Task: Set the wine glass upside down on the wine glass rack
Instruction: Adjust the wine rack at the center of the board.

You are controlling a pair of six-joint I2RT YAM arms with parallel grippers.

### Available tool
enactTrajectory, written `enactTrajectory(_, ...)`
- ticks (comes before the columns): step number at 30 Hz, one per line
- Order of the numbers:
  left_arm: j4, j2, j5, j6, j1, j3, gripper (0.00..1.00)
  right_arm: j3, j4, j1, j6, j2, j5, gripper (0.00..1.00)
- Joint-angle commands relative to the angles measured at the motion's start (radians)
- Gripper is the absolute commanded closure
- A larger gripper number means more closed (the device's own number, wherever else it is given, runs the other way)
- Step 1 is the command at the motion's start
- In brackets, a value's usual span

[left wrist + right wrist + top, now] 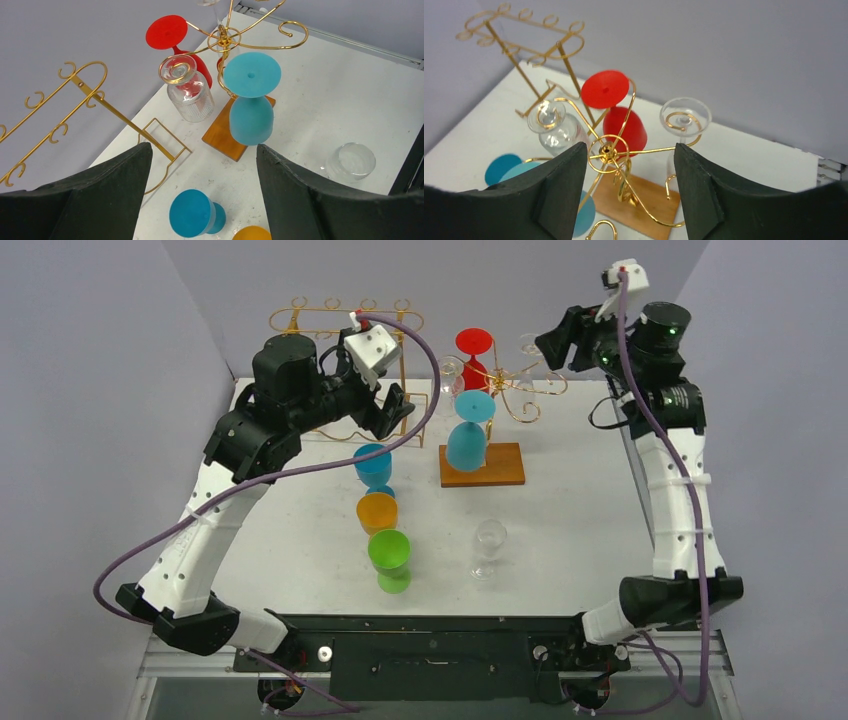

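The gold wire wine glass rack point(508, 388) stands on a wooden base point(497, 468) at the back middle. Four glasses hang upside down on it: a red one point(474, 352), a blue one point(469, 435), a clear one point(449, 375) on the left, and a clear wine glass point(685, 117) seated in the right hook. My right gripper point(630, 150) is open just to the right of the rack's hub point(608, 149), with nothing between its fingers. My left gripper point(202, 150) hovers open and empty above the table left of the rack.
Upright on the table stand a blue glass point(373, 466), an orange glass point(377, 512), a green glass point(390, 556) and a clear glass point(489, 545). A second gold rack point(345, 316) stands at the back left, behind the left arm.
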Motion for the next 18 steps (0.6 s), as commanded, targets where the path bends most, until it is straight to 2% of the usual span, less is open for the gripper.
enactTrajectory(1,0.038,-0.03,0.018,0.019,0.005,-0.01,0.27,0.159,-0.268,0.054,-0.208,0.162,-0.138,0.4)
enactTrajectory(5,0.035,-0.031,0.009,0.02,0.005,-0.007,0.27,0.247,-0.362,0.083,-0.292,0.257,-0.135,0.39)
enactTrajectory(12,0.024,-0.02,-0.005,0.017,0.005,0.013,0.26,0.273,-0.401,0.096,-0.373,0.306,-0.156,0.38)
enactTrajectory(18,0.025,-0.011,-0.011,0.01,0.005,0.013,0.26,0.381,-0.515,0.101,-0.488,0.372,-0.153,0.37)
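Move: From the right hand, empty and part open, the hub of the wine glass rack lies about 6 cm ahead, 9 cm to the left and 15 cm lower. Around it hang the light blue glass, 8 cm nearer and 5 cm left of the hub; the red glass, 7 cm beyond and 4 cm left of it; and a clear glass 7 cm beyond and 6 cm right of it. The left hand has the hub some 15 cm ahead, 18 cm to its right and 12 cm below. No touch can be made out yet: the right hand heads for the rack's hub, dropping about 12 cm while swinging left 5 cm and a little forward, then easing off just over the wire arms with a slight rise. On the way the wrist tips down, turns counter-clockwise and rolls its left side lower, each by 15 to 20 degrees; the fingers stay open. ##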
